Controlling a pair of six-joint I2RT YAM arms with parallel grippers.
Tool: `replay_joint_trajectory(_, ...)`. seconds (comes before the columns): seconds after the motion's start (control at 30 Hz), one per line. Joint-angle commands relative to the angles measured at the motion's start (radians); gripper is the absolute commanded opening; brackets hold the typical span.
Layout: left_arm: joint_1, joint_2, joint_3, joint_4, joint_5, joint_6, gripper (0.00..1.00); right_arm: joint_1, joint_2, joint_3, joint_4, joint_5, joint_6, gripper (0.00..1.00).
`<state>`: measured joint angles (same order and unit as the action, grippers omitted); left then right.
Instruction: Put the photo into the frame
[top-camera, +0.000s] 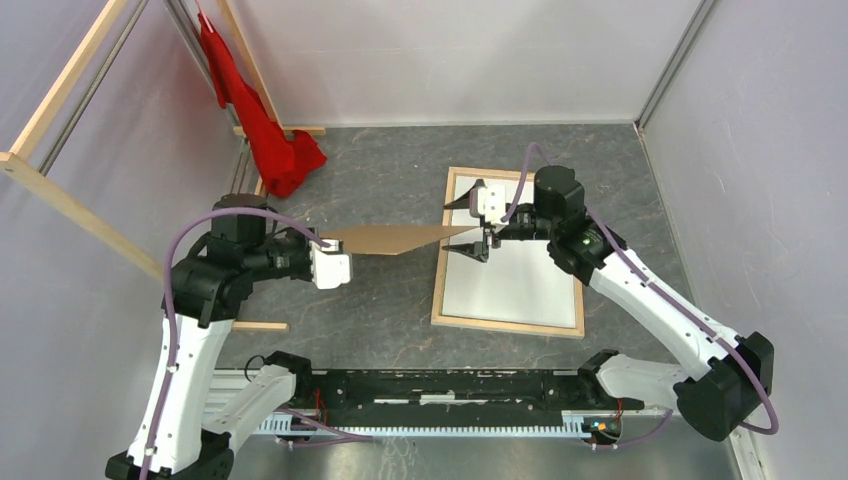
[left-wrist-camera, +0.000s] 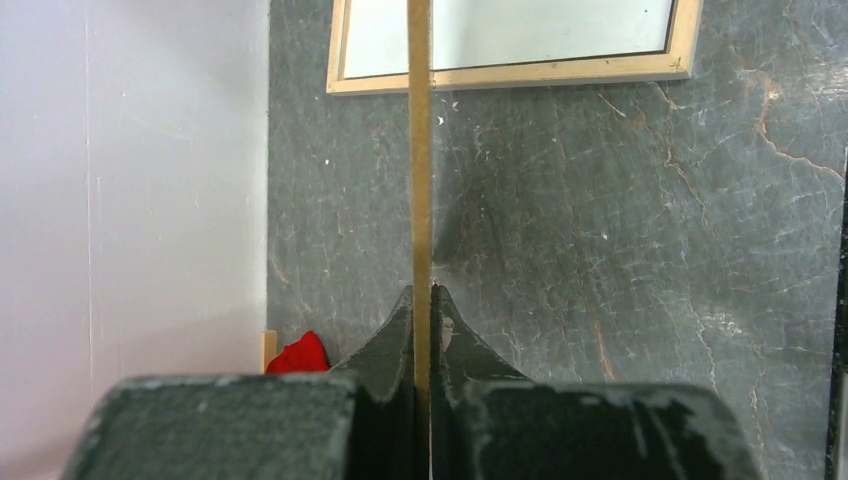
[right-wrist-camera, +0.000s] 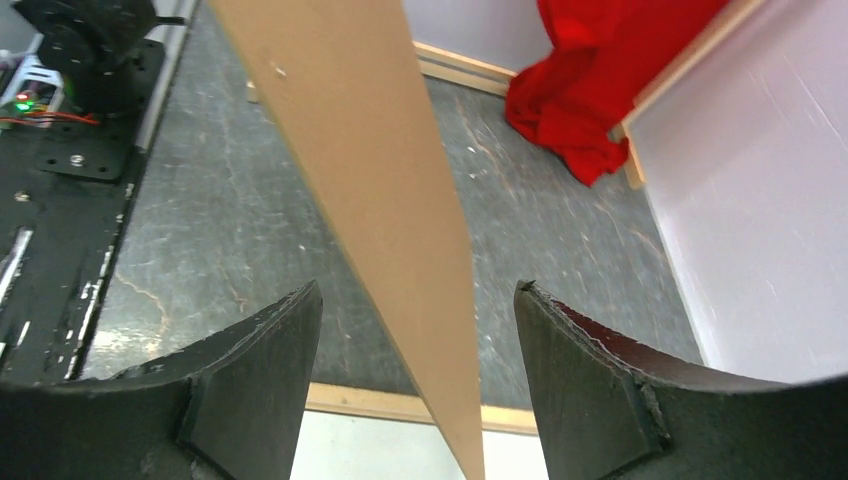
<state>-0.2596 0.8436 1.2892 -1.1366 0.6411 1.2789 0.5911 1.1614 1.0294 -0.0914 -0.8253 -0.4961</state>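
A thin brown backing board (top-camera: 390, 240) hangs in the air, seen edge-on between the two arms. My left gripper (top-camera: 340, 258) is shut on its left end; the left wrist view shows the board's edge (left-wrist-camera: 420, 150) pinched between the jaws (left-wrist-camera: 422, 292). My right gripper (top-camera: 480, 245) is open at the board's right corner (right-wrist-camera: 370, 150), one jaw on each side (right-wrist-camera: 418, 290), with a gap on both sides. The frame (top-camera: 505, 325) lies flat on the table, pale wood face up, under that corner. A white surface (top-camera: 515, 275) fills it. I cannot tell if that is the photo's back.
A red cloth (top-camera: 270, 120) hangs at the back left corner beside long pale wooden beams (top-camera: 70, 200). A short wooden stick (top-camera: 262, 326) lies near the left arm. White walls close the table on three sides. The black base rail (top-camera: 440, 395) runs along the near edge.
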Motion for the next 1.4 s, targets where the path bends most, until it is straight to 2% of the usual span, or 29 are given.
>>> replay_joint_trajectory(0.0,0.000,-0.007,0.056,0.022,0.050,0.071,0.02,0.056,0.008,0.031,0.035,-0.043,-0.044,0.77)
replay_joint_trajectory(0.23,0.000,-0.017,0.056,0.012,0.042,0.081,0.02,0.113,0.047,0.009,0.084,0.018,-0.005,0.77)
replay_joint_trajectory(0.33,0.000,-0.017,0.060,0.012,0.044,0.080,0.02,0.135,0.078,0.004,0.140,0.077,0.026,0.72)
replay_joint_trajectory(0.53,0.000,-0.004,0.075,0.019,0.045,0.071,0.02,0.167,0.160,0.034,0.187,0.171,0.062,0.46)
replay_joint_trajectory(0.7,0.000,0.008,0.094,0.093,0.051,0.012,0.02,0.172,0.184,0.049,0.249,0.236,0.103,0.23)
replay_joint_trajectory(0.73,0.000,0.007,0.092,0.107,0.051,0.008,0.03,0.172,0.182,0.048,0.269,0.241,0.112,0.14)
replay_joint_trajectory(0.77,0.000,0.005,0.088,0.122,0.048,-0.001,0.15,0.172,0.181,0.045,0.293,0.241,0.124,0.07)
replay_joint_trajectory(0.8,0.000,0.004,0.084,0.138,0.046,-0.010,0.32,0.173,0.181,0.042,0.323,0.248,0.146,0.00)
replay_joint_trajectory(0.83,0.000,0.002,0.080,0.154,0.041,-0.018,0.47,0.173,0.181,0.043,0.346,0.263,0.176,0.00)
replay_joint_trajectory(0.87,0.000,-0.004,0.070,0.186,0.033,-0.048,0.74,0.172,0.182,0.044,0.372,0.278,0.213,0.00)
replay_joint_trajectory(0.9,0.000,-0.011,0.059,0.226,0.025,-0.078,0.88,0.171,0.181,0.045,0.390,0.287,0.229,0.00)
replay_joint_trajectory(0.93,0.000,-0.018,0.048,0.273,0.015,-0.107,0.96,0.169,0.180,0.043,0.416,0.297,0.251,0.00)
replay_joint_trajectory(0.97,0.000,-0.029,0.037,0.317,0.004,-0.132,0.99,0.168,0.178,0.039,0.440,0.304,0.284,0.00)
replay_joint_trajectory(1.17,0.000,-0.042,0.017,0.612,-0.117,-0.348,1.00,0.105,0.190,0.031,0.601,0.283,0.524,0.00)
replay_joint_trajectory(1.37,0.000,-0.019,0.069,0.724,-0.190,-0.460,1.00,-0.058,0.269,0.035,0.790,0.125,1.032,0.00)
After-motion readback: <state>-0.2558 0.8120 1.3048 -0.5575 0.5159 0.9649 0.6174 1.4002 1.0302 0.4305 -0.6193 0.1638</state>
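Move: The brown backing board hangs nearly edge-on between the hands, its middle about 9 cm left of the right hand, 1 cm back and 4 cm lower, with its right part already reaching between the open right fingers. Still pinched by the left hand, its middle lies some 9 cm right of that hand, 2 cm ahead and 5 cm lower. The frame lies 10 cm right of the right hand, 6 cm ahead and 30 cm below. The open right hand draws back briefly, then slides about 6 cm to its left and 4 cm down along the board and pinches its right part between the fingers, while the left hand holds the board almost still. Once the right grip is shut, the left fingers open wide and back off some 12 cm upward and 5 cm forward, and the right hand, keeping its pinch, carries the board about 5 cm forward and a little up and right, its wrist turning some 30 degrees, mostly fingers tipping down and left side rising. ##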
